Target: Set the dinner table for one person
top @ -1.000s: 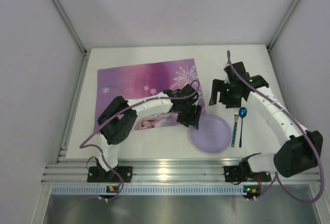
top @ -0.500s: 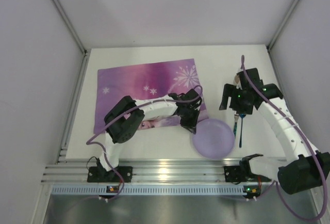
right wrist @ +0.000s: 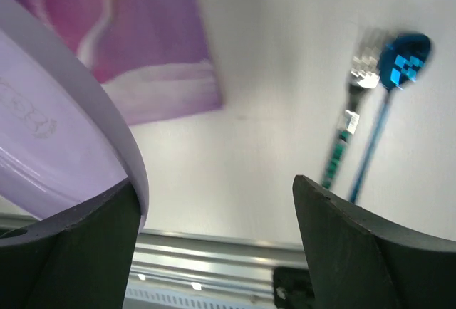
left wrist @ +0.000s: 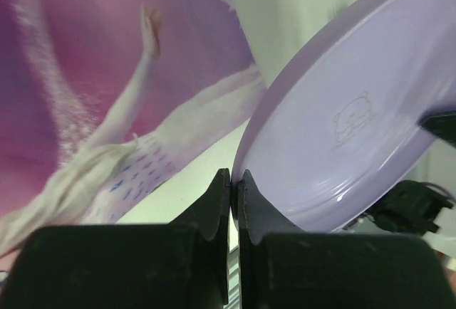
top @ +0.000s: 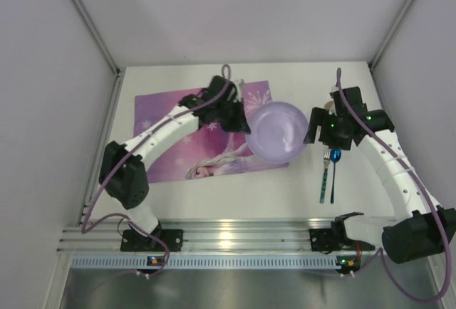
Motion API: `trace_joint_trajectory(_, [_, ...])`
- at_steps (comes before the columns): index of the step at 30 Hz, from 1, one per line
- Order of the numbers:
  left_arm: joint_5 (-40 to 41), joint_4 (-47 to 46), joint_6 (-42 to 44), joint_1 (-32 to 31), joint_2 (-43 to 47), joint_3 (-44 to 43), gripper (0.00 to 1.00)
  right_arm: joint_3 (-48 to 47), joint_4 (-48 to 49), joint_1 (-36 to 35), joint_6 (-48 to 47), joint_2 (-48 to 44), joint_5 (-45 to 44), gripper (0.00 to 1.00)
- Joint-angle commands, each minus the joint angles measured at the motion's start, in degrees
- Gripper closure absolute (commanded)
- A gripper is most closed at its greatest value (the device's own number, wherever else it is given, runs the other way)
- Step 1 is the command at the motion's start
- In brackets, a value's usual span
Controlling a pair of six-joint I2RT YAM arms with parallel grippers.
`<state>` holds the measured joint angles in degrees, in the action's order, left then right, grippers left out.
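My left gripper (top: 242, 122) is shut on the rim of a lilac plate (top: 276, 132) and holds it lifted above the white dinner table (top: 235, 188), over the placemat's right edge. In the left wrist view the plate (left wrist: 356, 131) is tilted, its rim pinched between my fingers (left wrist: 233, 188). My right gripper (top: 320, 132) is open and empty beside the plate's right rim; the plate's edge (right wrist: 92, 102) shows by its left finger. A fork (top: 325, 175) and a blue spoon (top: 333, 174) lie side by side on the table below the right gripper, and also show in the right wrist view: fork (right wrist: 350, 120), spoon (right wrist: 388, 95).
A pink-purple princess placemat (top: 192, 131) lies on the left half of the table. The ribbed aluminium rail (top: 235, 238) runs along the near edge. White walls enclose the table on the left, back and right.
My left gripper has lifted the plate from the table near the front and carried it up and back toward the placemat's right edge. My right gripper moved slightly right, staying open.
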<state>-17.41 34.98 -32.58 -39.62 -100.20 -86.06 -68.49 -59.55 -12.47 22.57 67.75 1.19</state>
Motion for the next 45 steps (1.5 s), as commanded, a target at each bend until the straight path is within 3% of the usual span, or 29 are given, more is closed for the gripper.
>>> trace_joint_trajectory(1, [1.58, 2.18, 2.42, 10.94, 5.98, 3.61, 1.0, -2.88, 2.24, 0.78, -0.68, 2.56, 0.21, 0.2])
trace_joint_trajectory(6, [4.84, 3.6, 4.36, 22.71, 5.55, 4.67, 1.0, -5.51, 3.12, 0.78, -1.47, 5.81, 1.09, 0.2])
trace_joint_trajectory(15, [11.6, 3.6, 4.1, 32.4, 2.03, 8.1, 1.0, -7.71, 3.04, 0.69, -2.44, 10.04, 1.53, 0.2])
trace_joint_trajectory(18, [16.17, 5.18, 5.15, 33.11, 0.89, 7.84, 1.0, -7.63, 3.21, 0.78, -2.53, 10.21, 1.71, 0.2])
trace_joint_trajectory(31, [15.74, 2.37, 4.98, 33.46, -3.77, 14.25, 1.0, -10.43, 3.74, 0.78, -2.7, 15.74, 3.64, 0.2])
trace_joint_trajectory(34, [16.44, 1.76, 5.16, 33.46, -5.0, 15.83, 0.88, -12.1, 4.53, 0.78, -2.53, 18.02, 3.82, 0.2])
trace_joint_trajectory(35, [16.53, 1.15, 5.16, 33.46, -5.18, 16.1, 0.72, -13.06, 4.88, 0.78, -2.35, 18.64, 4.69, 0.2])
trace_joint_trajectory(38, [16.71, 0.61, 4.98, 33.46, -5.7, 16.63, 0.47, -14.91, 8.12, 0.78, -1.92, 21.46, 8.72, 0.2])
trace_joint_trajectory(45, [16.18, 5.26, 4.28, 33.46, -3.69, 10.92, 0.34, -19.65, 23.33, 0.6, 0.98, 31.29, 22.71, 0.19])
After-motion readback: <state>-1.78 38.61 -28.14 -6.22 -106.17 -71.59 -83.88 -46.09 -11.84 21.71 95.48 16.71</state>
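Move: The left hand already holds the plate by its left rim. The mat's middle lies about 9 cm ahead, 13 cm left and 16 cm below it; from the same hand the fork is some 28 cm right and 7 cm back, the cup about 30 cm right and 11 cm ahead. From the empty right hand, the mat's middle is roughly 13 cm ahead and 36 cm left, 18 cm below. Leftward over the mat, about 28 cm, the left hand carries the plate, rising slightly and reaching forward before sinking and drawing back a little; it turns some 40 degrees, mostly counter-clockwise, then opens to let go of the rim low over the mat. The open right hand makes a small swing out and back, then goes forward and left towards the mat's far right part, ending about 12 cm farther out. ##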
